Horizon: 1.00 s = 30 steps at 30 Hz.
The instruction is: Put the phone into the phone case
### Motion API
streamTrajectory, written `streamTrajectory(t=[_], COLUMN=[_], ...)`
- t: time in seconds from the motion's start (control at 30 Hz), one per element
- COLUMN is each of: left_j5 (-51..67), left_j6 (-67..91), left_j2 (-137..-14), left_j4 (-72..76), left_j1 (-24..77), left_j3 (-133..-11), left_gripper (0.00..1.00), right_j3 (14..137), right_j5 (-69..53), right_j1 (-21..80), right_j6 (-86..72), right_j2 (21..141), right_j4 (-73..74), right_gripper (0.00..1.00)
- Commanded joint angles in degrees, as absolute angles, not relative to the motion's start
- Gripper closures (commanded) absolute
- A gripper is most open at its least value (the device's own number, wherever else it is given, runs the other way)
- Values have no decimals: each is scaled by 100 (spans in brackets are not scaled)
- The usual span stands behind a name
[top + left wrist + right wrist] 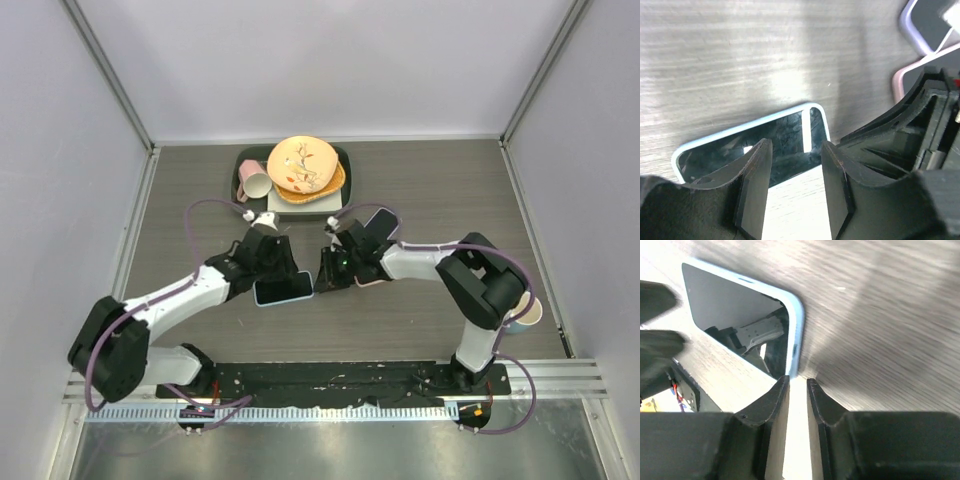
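The phone [285, 290] lies flat on the table with its dark screen up and a light blue rim. My left gripper [272, 268] stands open over the phone's [780, 132] long edge; between its fingers [796, 147] I see only screen and table. My right gripper [328, 272] is at the phone's [735, 305] right end. Its jaws [798, 380] are a narrow gap apart, tips just off the blue edge, nothing clamped. A pink-rimmed phone case [372, 281] [900, 82] lies under the right arm, mostly hidden. A lavender-rimmed case [912, 25] lies beyond it.
A dark tray [240, 165] at the back holds stacked plates [303, 163] and a pink mug [254, 184]. A light blue mug stands by the right arm's elbow. Purple cables loop over both arms. Grey walls close in the table.
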<state>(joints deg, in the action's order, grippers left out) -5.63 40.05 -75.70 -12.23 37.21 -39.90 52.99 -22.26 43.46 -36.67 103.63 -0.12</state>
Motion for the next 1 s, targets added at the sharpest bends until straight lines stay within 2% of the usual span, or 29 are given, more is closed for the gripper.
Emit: streamTrajectory(t=[0.0,0.07,0.1,0.2,0.27,0.3,0.37,0.53,0.57,0.67,0.77,0.97], left_j5=[-738,-703,-677,-659,-712,-747,-834,-1317,-1379,-1546,-1617,-1232], left_j6=[3990,3947,3938,3867,3858,3832,3771,3718,3718,3709,3744,3614], left_j2=[-6718,-6444,-6147,-5697,-5222,-5073,-4581,-3482,-3106,-2507,-2198,-2670], left_j4=[-818,-660,-633,-519,-457,-431,-465,-624,-624,-563,-589,-650], left_j1=[3525,3437,3410,3358,3349,3349,3340,3340,3340,3340,3340,3340], left_j3=[-3912,-3797,-3762,-3586,-3428,-3376,-3243,-2901,-2831,-2567,-2426,-2583], left_gripper=[51,48,41,29,22,18,15,0,0,0,0,0], right_j3=[5063,4905,4843,4562,4369,4325,4271,4219,4201,4070,3885,3718], right_j5=[-1828,-1985,-2073,-2259,-2241,-2172,-2136,-1917,-1873,-1627,-1451,-1073], right_j1=[4008,3816,3754,3499,3341,3296,3200,2901,2874,2839,2839,2830], right_j6=[-3366,-3349,-3314,-3243,-3173,-3147,-3024,-2795,-2778,-2742,-2786,-2760], right_j2=[9695,9344,9221,8580,8037,7842,7560,6646,6531,6066,5635,5291], right_j4=[123,44,27,-368,-474,-492,-449,-246,-229,-272,-395,-317], right_gripper=[72,71,71,69,63,56,53,35,33,17,7,2])
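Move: The phone in the light blue case lies just under the left gripper: about level with it, its middle some 2 cm to the left and 5 cm below. From the right gripper, its middle is about 9 cm to the left, 2 cm ahead and 2 cm lower. The pink-cased phone lies some 15 cm to the right and 6 cm ahead of the right gripper, and the purple-cased one 15 cm right and 17 cm ahead. Lift both grippers away from the blue-cased phone and open them wide: take the left one up about 16 cm while drawing it left and finally slightly back. Swing the right one off to its right towards the pink-cased phone, a little forward, then steeply up to nearly 20 cm. Tip both sets of fingers up out of their steep downward slant as they climb. ##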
